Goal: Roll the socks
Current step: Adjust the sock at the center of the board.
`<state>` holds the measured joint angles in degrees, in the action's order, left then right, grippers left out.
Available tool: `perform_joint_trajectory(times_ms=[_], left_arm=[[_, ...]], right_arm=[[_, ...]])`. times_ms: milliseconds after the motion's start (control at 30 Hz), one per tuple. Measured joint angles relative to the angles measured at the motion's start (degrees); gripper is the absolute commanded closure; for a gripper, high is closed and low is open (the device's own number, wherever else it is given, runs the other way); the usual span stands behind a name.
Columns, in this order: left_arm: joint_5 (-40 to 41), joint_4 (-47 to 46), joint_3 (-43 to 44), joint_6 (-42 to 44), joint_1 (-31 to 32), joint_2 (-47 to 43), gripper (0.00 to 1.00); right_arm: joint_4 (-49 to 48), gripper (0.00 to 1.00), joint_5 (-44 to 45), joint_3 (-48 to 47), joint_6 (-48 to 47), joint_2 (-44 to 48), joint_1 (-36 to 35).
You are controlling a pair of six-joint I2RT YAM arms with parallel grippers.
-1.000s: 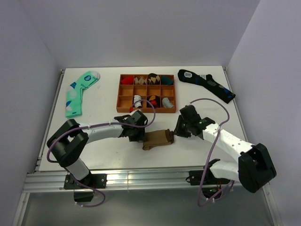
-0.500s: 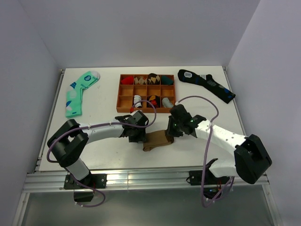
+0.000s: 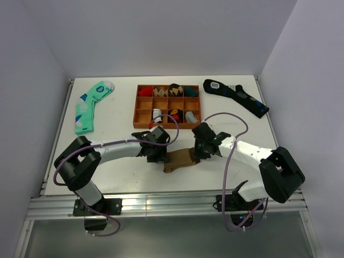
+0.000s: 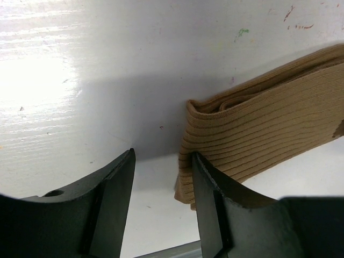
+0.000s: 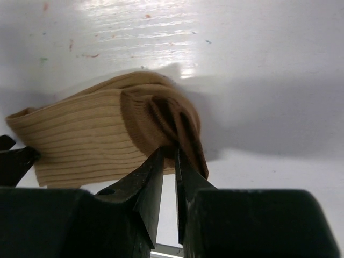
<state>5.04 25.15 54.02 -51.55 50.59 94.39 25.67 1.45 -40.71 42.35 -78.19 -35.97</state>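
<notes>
The tan-brown socks lie folded flat on the white table, in front of the wooden tray. In the right wrist view the socks show a darker, bunched cuff end, and my right gripper is shut on a fold of that cuff. From above, the right gripper is at the socks' right end. My left gripper is at their left end. There the left gripper stands open, one finger against the edge of the ribbed socks, with that edge between the jaws.
A wooden tray with compartments holding rolled socks stands behind the work area. A mint-green dotted sock lies at the back left and a dark navy sock at the back right. Both arms' cables loop above the table.
My right gripper has swung left onto the socks' right end and closed on the cuff. The left arm has stayed in place at the left end.
</notes>
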Motion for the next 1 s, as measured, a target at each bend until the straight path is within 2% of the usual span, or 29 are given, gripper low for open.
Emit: perform_joint_trajectory(times_ms=[167,200,400,733,1000], left_arm=[[-0.02,0.0,0.02,0.0,0.13,-0.02,0.4],[-0.02,0.0,0.0,0.0,0.13,-0.04,0.36],[0.07,-0.04,0.02,0.61,0.13,-1.49,0.26],[1.4,-0.85,1.95,1.44,-0.22,-3.04,0.25],[1.38,-2.03,2.49,2.84,-4.55,-0.74,0.25]], right_arm=[[0.55,0.79,2.47,0.02,0.48,-1.07,0.0],[0.52,0.8,2.75,0.02,0.61,-1.36,0.0],[-0.17,0.82,3.52,-0.07,0.61,-3.3,0.0],[-0.92,0.82,3.45,-2.99,-2.56,-6.93,0.0],[-4.07,0.83,2.51,-7.13,-6.71,-11.58,-0.09]])
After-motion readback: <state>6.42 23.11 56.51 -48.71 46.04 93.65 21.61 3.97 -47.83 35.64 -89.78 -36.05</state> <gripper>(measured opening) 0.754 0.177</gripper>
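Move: The folded sock's middle lies about 9 cm right of the left hand and 1 cm ahead, about 2 cm below it. From the right hand, whose fingers are already at the sock's right end, the middle is some 7 cm left, 1 cm back and 3 cm down. The grey rolled sock in the tray is roughly 18 cm ahead and 2 cm left of the right hand; the striped one is about 20 cm ahead and 2 cm left of the left hand. The right fingers sink, then drag the sock's right end forward about 4 cm; left opens, rises, follows. ##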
